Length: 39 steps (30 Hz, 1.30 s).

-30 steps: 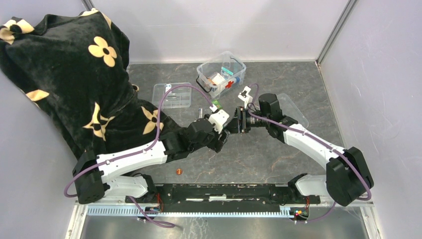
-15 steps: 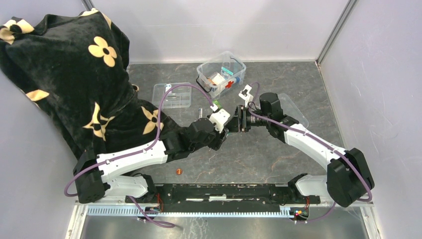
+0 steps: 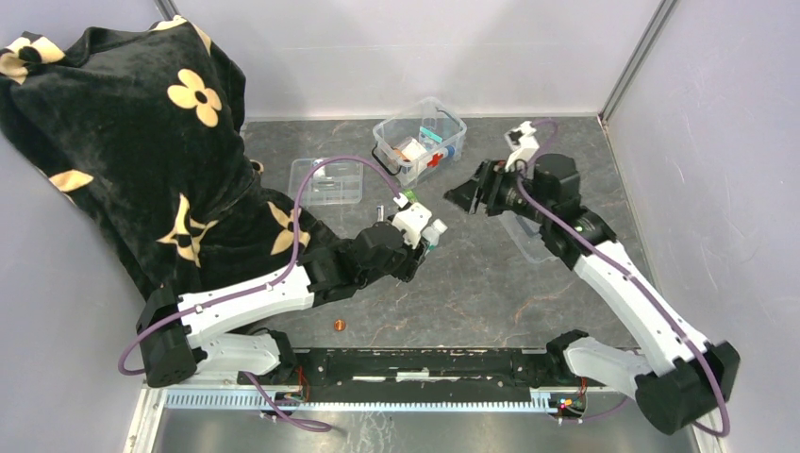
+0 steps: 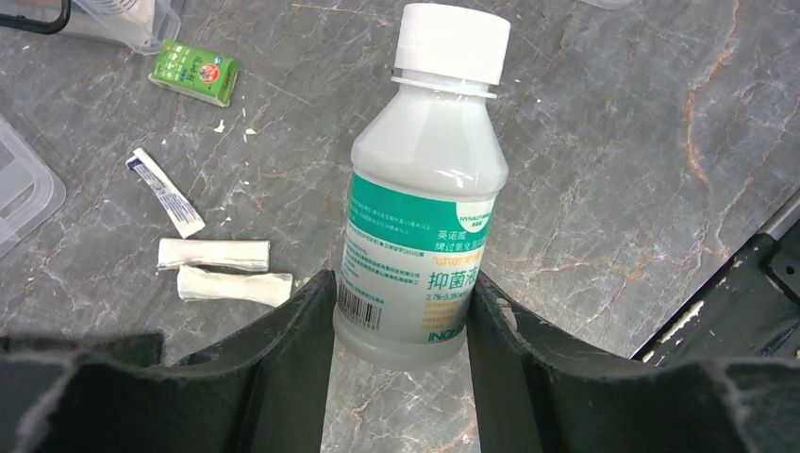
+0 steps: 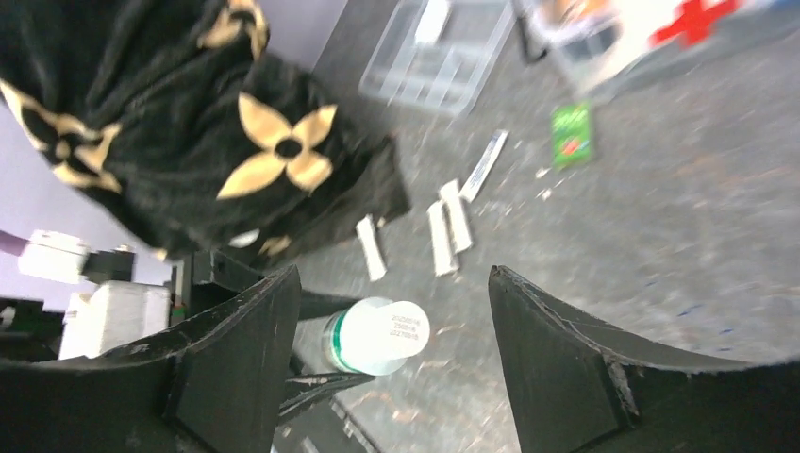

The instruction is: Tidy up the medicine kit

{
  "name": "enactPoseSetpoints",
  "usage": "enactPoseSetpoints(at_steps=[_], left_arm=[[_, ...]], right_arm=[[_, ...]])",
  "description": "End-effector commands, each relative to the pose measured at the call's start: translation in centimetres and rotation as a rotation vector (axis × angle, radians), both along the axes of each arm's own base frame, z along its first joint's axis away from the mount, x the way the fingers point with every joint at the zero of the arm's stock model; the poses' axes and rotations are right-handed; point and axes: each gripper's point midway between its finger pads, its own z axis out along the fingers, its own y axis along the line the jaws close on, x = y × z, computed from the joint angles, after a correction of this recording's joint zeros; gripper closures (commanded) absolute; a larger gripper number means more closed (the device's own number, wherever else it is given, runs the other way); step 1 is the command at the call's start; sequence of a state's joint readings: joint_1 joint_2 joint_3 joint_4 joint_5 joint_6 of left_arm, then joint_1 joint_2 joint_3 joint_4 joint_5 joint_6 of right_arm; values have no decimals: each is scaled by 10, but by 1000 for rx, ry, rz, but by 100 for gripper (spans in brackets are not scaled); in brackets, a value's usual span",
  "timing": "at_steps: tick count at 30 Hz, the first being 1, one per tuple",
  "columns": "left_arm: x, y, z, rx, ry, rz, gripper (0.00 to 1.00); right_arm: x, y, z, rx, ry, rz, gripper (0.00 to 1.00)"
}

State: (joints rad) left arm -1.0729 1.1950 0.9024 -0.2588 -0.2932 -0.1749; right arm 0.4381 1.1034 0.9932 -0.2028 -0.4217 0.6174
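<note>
A white bottle (image 4: 425, 189) with a green label and white cap is held by its base, and my left gripper (image 4: 401, 293) is shut on it above the table. From above, the bottle (image 3: 432, 230) sits at the tip of my left gripper (image 3: 425, 242), mid-table. My right gripper (image 3: 469, 194) stands open and empty, apart from the bottle, to its upper right. The right wrist view looks past the open right gripper (image 5: 391, 276) at the bottle cap (image 5: 382, 335). The medicine kit (image 3: 420, 140), lidless with a red cross, stands at the back centre with items inside.
A green packet (image 4: 195, 71), a thin sachet (image 4: 165, 193) and two white rolls (image 4: 212, 255) lie on the table near the kit. A clear divided tray (image 3: 327, 179) sits left of the kit. A flat clear lid (image 3: 525, 232) lies under the right arm. Black flowered cloth (image 3: 123, 132) covers the left.
My right gripper opened, let go of the bottle and drew back to the far right. My left gripper closed on the bottle and keeps it.
</note>
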Motion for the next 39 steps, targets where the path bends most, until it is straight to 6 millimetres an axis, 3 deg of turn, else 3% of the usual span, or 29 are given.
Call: enactPoseSetpoints(at_steps=[1, 4, 8, 14, 23, 24, 25, 32, 39], left_arm=[[13, -3, 29, -98, -28, 93, 69], [29, -3, 38, -136, -8, 154, 69], [67, -7, 42, -155, 56, 213, 74], [150, -4, 68, -220, 113, 343, 75], [267, -19, 48, -294, 207, 389, 75], [276, -18, 52, -306, 197, 394, 75], [287, -17, 43, -301, 204, 407, 75], [334, -28, 26, -365, 230, 386, 69], [362, -41, 24, -456, 211, 344, 56]], right_arm=[[13, -45, 22, -102, -115, -227, 21], [10, -63, 16, -150, -127, -296, 21], [-1, -83, 0, -208, -128, -353, 21], [-20, -102, -26, -257, -109, -392, 21], [-38, -115, -54, -308, -78, -398, 21], [-40, -116, -57, -314, -76, -399, 21], [-41, -118, -61, -319, -70, -401, 21], [-49, -124, -79, -349, -47, -404, 21], [-55, -125, -92, -362, -25, -392, 20]])
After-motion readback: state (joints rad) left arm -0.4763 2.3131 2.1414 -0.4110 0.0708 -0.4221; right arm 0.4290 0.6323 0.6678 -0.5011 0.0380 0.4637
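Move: The left hand already holds the white bottle; the clear medicine box it is taken to stands about 38 cm ahead, barely 1 cm to its right, its middle some 12 cm lower. On the table about 17 cm below the hand, the green packet lies 22 cm ahead and 3 cm left, the small tube 16 cm ahead and 9 cm left. From the empty right hand the box is about 31 cm ahead, 7 cm left and 22 cm below. Keeping its pinch on the lower part of the white bottle, the left hand sweeps some 34 cm forward over the table to the medicine box, arching up about 5 cm midway and then sinking to end a little lower than it began, while it swings about 25 degrees counter-clockwise and tips its fingers farther down. The right hand, empty and still open, draws away from the box to its right and, after a brief rise, down, with a smaller move back, turning clockwise as it clears the way. ##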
